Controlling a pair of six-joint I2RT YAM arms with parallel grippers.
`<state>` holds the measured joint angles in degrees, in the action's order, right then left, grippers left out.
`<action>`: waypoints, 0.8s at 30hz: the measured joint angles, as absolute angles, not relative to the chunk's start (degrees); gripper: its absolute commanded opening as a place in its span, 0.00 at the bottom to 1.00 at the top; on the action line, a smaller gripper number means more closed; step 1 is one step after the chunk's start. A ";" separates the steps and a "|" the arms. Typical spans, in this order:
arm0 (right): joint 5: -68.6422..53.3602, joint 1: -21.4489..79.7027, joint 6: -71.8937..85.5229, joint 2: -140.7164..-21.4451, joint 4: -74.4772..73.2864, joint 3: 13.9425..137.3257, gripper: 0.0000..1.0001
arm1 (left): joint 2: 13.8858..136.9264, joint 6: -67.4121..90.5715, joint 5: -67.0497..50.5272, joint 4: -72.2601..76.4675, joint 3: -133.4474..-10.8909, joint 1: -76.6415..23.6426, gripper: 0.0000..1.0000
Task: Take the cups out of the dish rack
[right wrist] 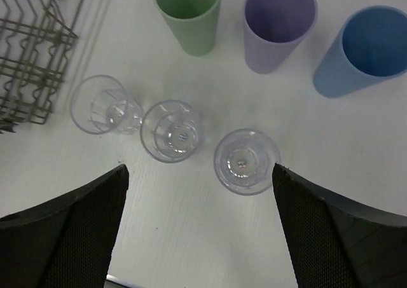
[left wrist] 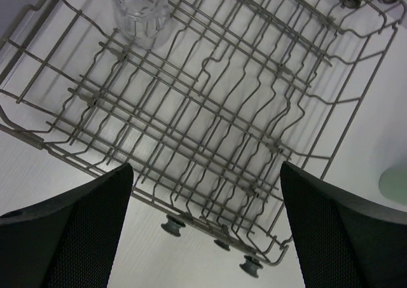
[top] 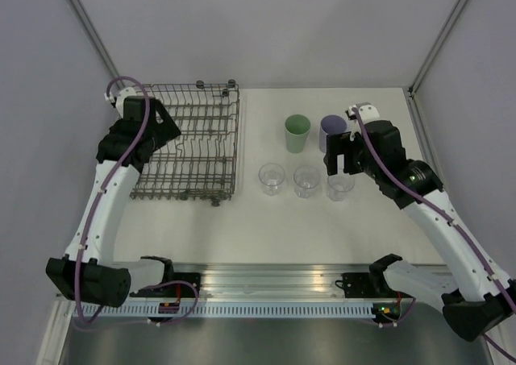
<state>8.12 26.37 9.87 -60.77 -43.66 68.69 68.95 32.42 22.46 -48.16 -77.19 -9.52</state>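
Observation:
The grey wire dish rack stands at the left of the table. My left gripper hovers open over its left part. In the left wrist view, the left gripper has nothing between its fingers, and one clear cup stands in the rack's left part. On the table stand the green cup, the lavender cup and three clear cups. My right gripper is open above the right clear cup, holding nothing. The blue cup stands right of the lavender one.
The green cup and two more clear cups stand in rows close together. A corner of the rack lies just left of them. Grey walls close off the table's back and sides.

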 measured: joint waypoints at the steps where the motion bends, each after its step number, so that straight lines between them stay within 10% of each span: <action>1: 6.92 26.37 10.28 -58.78 -41.82 67.35 0.98 | 70.83 33.06 22.46 -48.34 -78.85 -8.03 1.00; 24: -23.27 26.37 29.23 -49.19 -6.20 44.95 0.98 | 113.67 33.45 16.75 -47.07 -105.06 12.38 1.00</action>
<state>-23.27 26.37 29.23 -49.19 -6.20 44.95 113.67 33.45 16.75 -47.07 -105.06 12.38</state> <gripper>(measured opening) 0.978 0.993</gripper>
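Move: The last clear cup, in the rack's left part, lies about 14 cm ahead of the left hand, 15 cm to its left and 19 cm below; the rack's middle is some 11 cm ahead, 6 cm left and 22 cm down. From the right hand that cup is roughly 14 cm ahead, 58 cm left, 18 cm lower. Below the right hand, 18 cm down, stand the right table cup, 1 cm ahead, and the middle table cup, 2 cm ahead, 10 cm left. Open left hand swings 20 cm forward-left, sinking above the racked cup; open right swings 10 cm left, rolling. ##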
